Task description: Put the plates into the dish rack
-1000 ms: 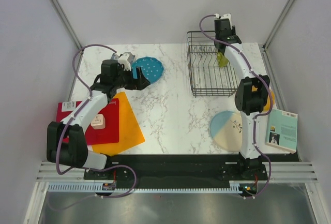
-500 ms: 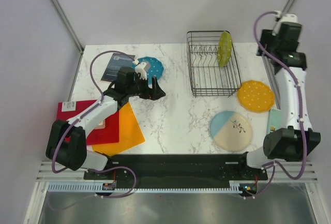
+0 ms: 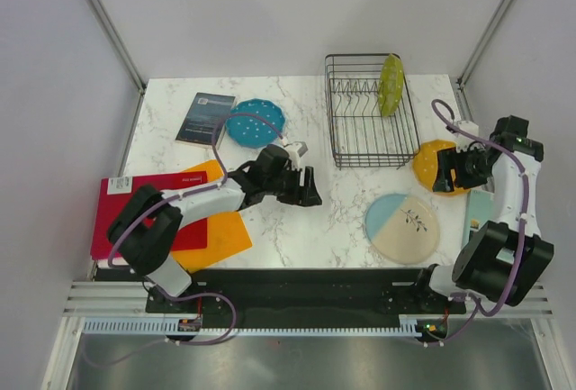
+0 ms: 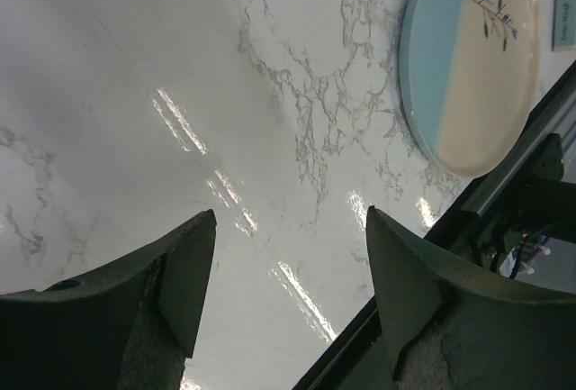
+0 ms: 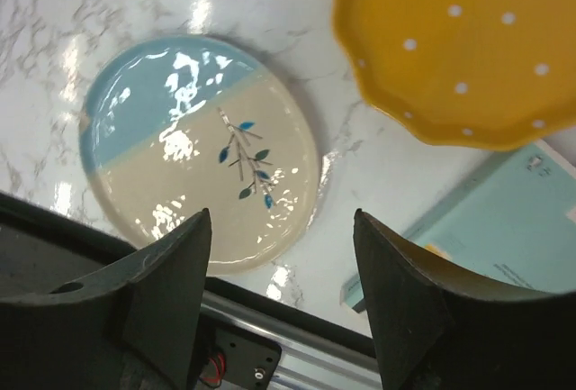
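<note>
The black wire dish rack (image 3: 367, 113) stands at the back right with a lime-green plate (image 3: 391, 85) upright in it. A teal dotted plate (image 3: 255, 122) lies flat at the back left. An orange dotted plate (image 3: 429, 162) (image 5: 468, 48) lies right of the rack, and a cream and blue plate (image 3: 401, 227) (image 4: 468, 57) (image 5: 198, 151) lies near the front edge. My left gripper (image 3: 306, 190) (image 4: 290, 228) is open over bare marble mid-table, holding nothing. My right gripper (image 3: 447, 174) (image 5: 281, 219) is open and empty above the orange plate's near edge.
A dark booklet (image 3: 204, 118) lies beside the teal plate. Red (image 3: 135, 214) and orange (image 3: 225, 231) flat sheets sit at the front left under the left arm. A teal book (image 3: 477, 214) (image 5: 490, 228) lies at the right edge. A black rail (image 3: 306, 286) runs along the near edge.
The right gripper let go of the lime-green plate in the rack, swung right, then came down over the orange plate. The left gripper moved from beside the teal plate toward the table's middle.
</note>
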`<control>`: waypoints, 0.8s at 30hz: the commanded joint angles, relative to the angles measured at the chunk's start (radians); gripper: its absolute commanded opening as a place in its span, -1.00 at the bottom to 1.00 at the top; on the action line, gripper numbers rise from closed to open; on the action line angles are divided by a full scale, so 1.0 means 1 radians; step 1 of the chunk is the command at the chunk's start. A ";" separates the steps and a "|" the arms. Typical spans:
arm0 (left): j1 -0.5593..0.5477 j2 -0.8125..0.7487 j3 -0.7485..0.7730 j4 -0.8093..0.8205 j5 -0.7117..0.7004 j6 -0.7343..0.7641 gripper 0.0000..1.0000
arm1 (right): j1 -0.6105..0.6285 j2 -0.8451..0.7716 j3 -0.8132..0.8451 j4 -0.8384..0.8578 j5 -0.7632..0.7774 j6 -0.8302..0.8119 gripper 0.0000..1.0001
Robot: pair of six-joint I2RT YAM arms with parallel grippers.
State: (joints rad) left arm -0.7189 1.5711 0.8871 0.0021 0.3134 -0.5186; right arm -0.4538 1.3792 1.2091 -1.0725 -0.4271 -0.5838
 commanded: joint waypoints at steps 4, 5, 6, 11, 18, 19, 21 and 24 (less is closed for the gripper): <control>-0.053 0.024 0.059 -0.117 -0.163 -0.060 0.46 | 0.116 -0.106 -0.146 -0.181 -0.203 -0.462 0.08; -0.042 -0.009 0.053 -0.131 -0.168 -0.035 0.47 | 0.144 -0.112 -0.167 -0.176 -0.197 -0.481 -0.15; -0.009 -0.032 0.047 -0.160 -0.168 -0.014 0.46 | 0.202 -0.118 -0.187 -0.164 -0.188 -0.487 -0.29; 0.124 -0.120 -0.002 -0.243 -0.146 0.040 0.51 | 0.357 -0.123 -0.302 -0.043 -0.142 -0.488 -0.70; 0.211 -0.246 -0.076 -0.211 -0.203 0.038 0.57 | 0.562 -0.014 -0.349 0.149 -0.053 -0.493 -0.74; 0.219 -0.265 -0.076 -0.209 -0.212 0.049 0.58 | 0.582 0.024 -0.352 0.164 -0.044 -0.493 -0.74; 0.257 -0.278 -0.073 -0.215 -0.200 0.064 0.58 | 0.645 0.066 -0.350 0.213 -0.024 -0.484 -0.75; 0.303 -0.298 -0.076 -0.223 -0.185 0.055 0.58 | 0.725 0.155 -0.329 0.259 0.010 -0.470 -0.78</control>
State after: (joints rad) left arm -0.4778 1.3216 0.8135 -0.2272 0.1394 -0.5022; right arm 0.1837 1.4574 0.8661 -0.9226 -0.4568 -1.0367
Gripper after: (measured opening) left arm 0.788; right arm 0.118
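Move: The right hand, empty and open, has the blue-and-cream plate about 9 cm back and 10 cm to its left, some 14 cm below. From the hand, the orange plate lies some 7 cm ahead and 1 cm to the right, at plate height, the teal book 9 cm back and 12 cm right, and the dish rack 21 cm ahead and 18 cm left. From the left hand that blue-and-cream plate lies about 23 cm right, 7 cm back and 9 cm down. Towards the blue-and-cream plate the right hand swings left about 15 cm, sinks some 11 cm and draws back about 5, turning roughly 60 degrees counter-clockwise while its fingers shut on nothing, ending over the plate's blue side. The left hand dips briefly, then withdraws left about 12 cm and slightly forward, still open, turning some 20 degrees counter-clockwise. ##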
